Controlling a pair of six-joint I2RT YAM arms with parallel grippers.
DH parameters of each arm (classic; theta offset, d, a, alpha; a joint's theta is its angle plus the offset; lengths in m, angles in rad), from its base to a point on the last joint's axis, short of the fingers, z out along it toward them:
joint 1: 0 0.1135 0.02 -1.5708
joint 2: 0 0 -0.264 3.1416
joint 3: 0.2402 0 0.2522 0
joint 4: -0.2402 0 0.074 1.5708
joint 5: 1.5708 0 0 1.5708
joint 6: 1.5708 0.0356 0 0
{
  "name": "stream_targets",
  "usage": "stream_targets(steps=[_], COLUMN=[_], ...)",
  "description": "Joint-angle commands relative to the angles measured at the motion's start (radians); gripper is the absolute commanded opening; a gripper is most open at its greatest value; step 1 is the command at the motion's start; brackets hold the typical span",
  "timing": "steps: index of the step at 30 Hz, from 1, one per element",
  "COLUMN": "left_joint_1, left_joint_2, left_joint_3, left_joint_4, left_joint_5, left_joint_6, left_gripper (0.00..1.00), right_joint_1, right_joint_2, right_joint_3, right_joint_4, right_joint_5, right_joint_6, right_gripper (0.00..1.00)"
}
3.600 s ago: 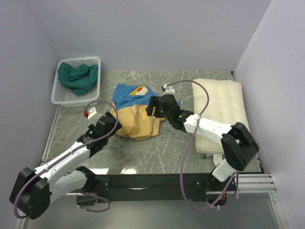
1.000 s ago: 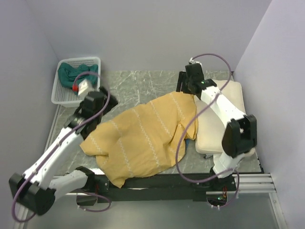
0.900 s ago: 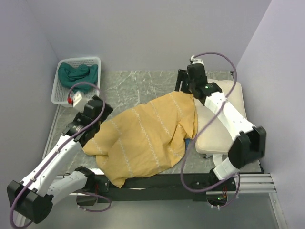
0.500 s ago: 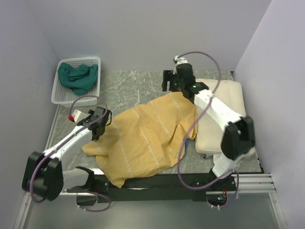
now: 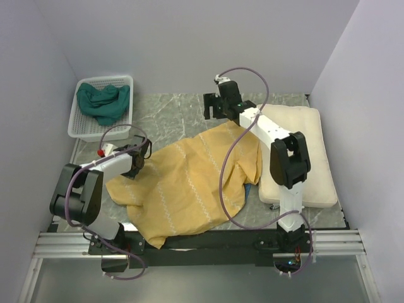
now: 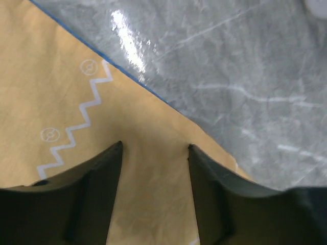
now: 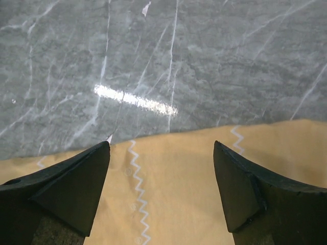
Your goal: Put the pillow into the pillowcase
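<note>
The pillowcase (image 5: 189, 183) lies spread on the table, mustard-yellow side with white zigzag lines up; its right edge overlaps the pillow. The cream-white quilted pillow (image 5: 303, 151) lies along the right side. My left gripper (image 5: 137, 161) is open over the pillowcase's left edge; in the left wrist view (image 6: 155, 147) yellow fabric (image 6: 76, 102) with a blue hem lies between and under its fingers. My right gripper (image 5: 213, 115) is open above the far corner of the pillowcase; in the right wrist view (image 7: 161, 145) its fingers stand wide apart over the fabric edge (image 7: 179, 194).
A white basket (image 5: 82, 129) holding a green cloth (image 5: 103, 101) stands at the far left. Walls close the table on the left, back and right. The pillowcase's near corner (image 5: 151, 237) hangs over the front edge.
The bunched pillowcase has been pulled out flat, yellow side up. In the last half second my right gripper moved left along the far edge and my left arm folded back by the left edge.
</note>
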Motion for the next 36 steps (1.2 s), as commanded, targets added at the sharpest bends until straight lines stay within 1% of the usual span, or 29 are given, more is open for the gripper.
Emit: stream_targets(steps=[1, 3, 5, 8, 11, 13, 14, 15, 17, 18, 20, 21, 23, 25, 26, 27, 30, 31, 32, 33, 34, 35, 36], left_joint_1=[0.011, 0.011, 0.013, 0.02, 0.023, 0.023, 0.025, 0.023, 0.025, 0.025, 0.026, 0.028, 0.04, 0.063, 0.075, 0.089, 0.15, 0.167, 0.163, 0.149, 0.1, 0.076, 0.056], left_joint_2=[0.076, 0.094, 0.096, 0.078, 0.021, -0.02, -0.031, -0.045, -0.048, -0.05, -0.048, -0.044, -0.024, -0.001, 0.025, 0.041, 0.096, 0.108, 0.121, 0.116, 0.105, 0.066, 0.04], left_joint_3=[0.025, 0.025, 0.028, 0.052, 0.092, 0.15, 0.175, 0.228, 0.29, 0.349, 0.4, 0.449, 0.523, 0.587, 0.648, 0.684, 0.805, 0.833, 0.863, 0.853, 0.83, 0.749, 0.694], left_joint_4=[0.061, 0.069, 0.051, 0.017, -0.021, -0.06, -0.067, -0.069, -0.112, -0.118, -0.117, -0.114, -0.072, -0.08, -0.062, -0.067, -0.066, -0.084, -0.116, -0.17, -0.208, -0.245, -0.28], left_joint_5=[0.037, 0.036, 0.013, -0.038, -0.113, -0.144, -0.161, -0.177, -0.201, -0.214, -0.228, -0.236, -0.227, -0.224, -0.215, -0.21, -0.121, -0.084, -0.063, -0.081, -0.128, -0.239, -0.265], left_joint_6=[0.001, 0.012, 0.013, 0.038, 0.079, 0.099, 0.134, 0.157, 0.194, 0.22, 0.285, 0.308, 0.409, 0.447, 0.51, 0.53, 0.61, 0.621, 0.601, 0.575, 0.534, 0.407, 0.347], left_gripper=[0.41, 0.26, 0.01, 0.01, 0.01, 0.01, 0.01, 0.01, 0.01, 0.01, 0.01, 0.01, 0.01, 0.01, 0.01, 0.01, 0.01, 0.01, 0.01, 0.01, 0.01, 0.06, 0.31], right_joint_1=[-0.015, -0.015, -0.015, -0.018, -0.023, -0.024, -0.026, -0.032, -0.035, -0.038, -0.04, -0.041, -0.041, -0.044, -0.043, -0.044, -0.044, -0.044, -0.043, -0.044, -0.044, -0.044, -0.044], right_joint_2=[0.081, 0.113, 0.139, 0.169, 0.156, 0.141, 0.139, 0.132, 0.117, 0.104, 0.095, 0.093, 0.081, 0.069, 0.064, 0.061, 0.017, 0.0, -0.029, -0.041, -0.051, -0.064, -0.071], right_joint_3=[0.093, 0.109, 0.14, 0.146, 0.092, 0.059, 0.054, 0.048, 0.017, 0.006, -0.006, -0.008, -0.027, -0.056, -0.06, -0.064, -0.127, -0.144, -0.161, -0.173, -0.175, -0.175, -0.175], right_joint_4=[0.002, -0.001, -0.025, -0.051, -0.03, -0.018, -0.022, -0.025, -0.01, -0.007, -0.007, -0.008, 0.001, 0.025, 0.025, 0.024, 0.038, 0.053, 0.059, 0.058, 0.049, 0.041, 0.032], right_joint_5=[-0.006, -0.003, 0.01, 0.052, 0.07, 0.079, 0.086, 0.093, 0.099, 0.104, 0.104, 0.103, 0.086, 0.06, 0.043, 0.029, -0.003, 0.006, 0.033, 0.05, 0.064, 0.078, 0.078], right_joint_6=[-0.007, -0.006, -0.01, -0.002, 0.012, 0.02, 0.023, 0.029, 0.038, 0.041, 0.05, 0.05, 0.058, 0.076, 0.084, 0.089, 0.109, 0.112, 0.11, 0.11, 0.112, 0.112, 0.116], right_gripper=[0.89, 0.9, 0.9, 0.9, 0.91, 0.91, 0.91, 0.91, 0.91, 0.91, 0.91, 0.91, 0.92, 0.92, 0.92, 0.91, 0.91, 0.91, 0.92, 0.92, 0.93, 0.93, 0.93])
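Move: The pillowcase's left border lies right at the shut-to-be left fingers, about 1 cm ahead and 1 cm below, with the case's middle some 20 cm right and 8 cm back. The basket stands 22 cm ahead and 15 cm left. From the right hand, the case's far edge is directly below by 13 cm and about 5 cm back; the pillow lies 30 cm right, 16 cm back. Left hand pinches the pillowcase's border, rises some 25 cm and forward; open right hand sinks 10 cm over cloth. ##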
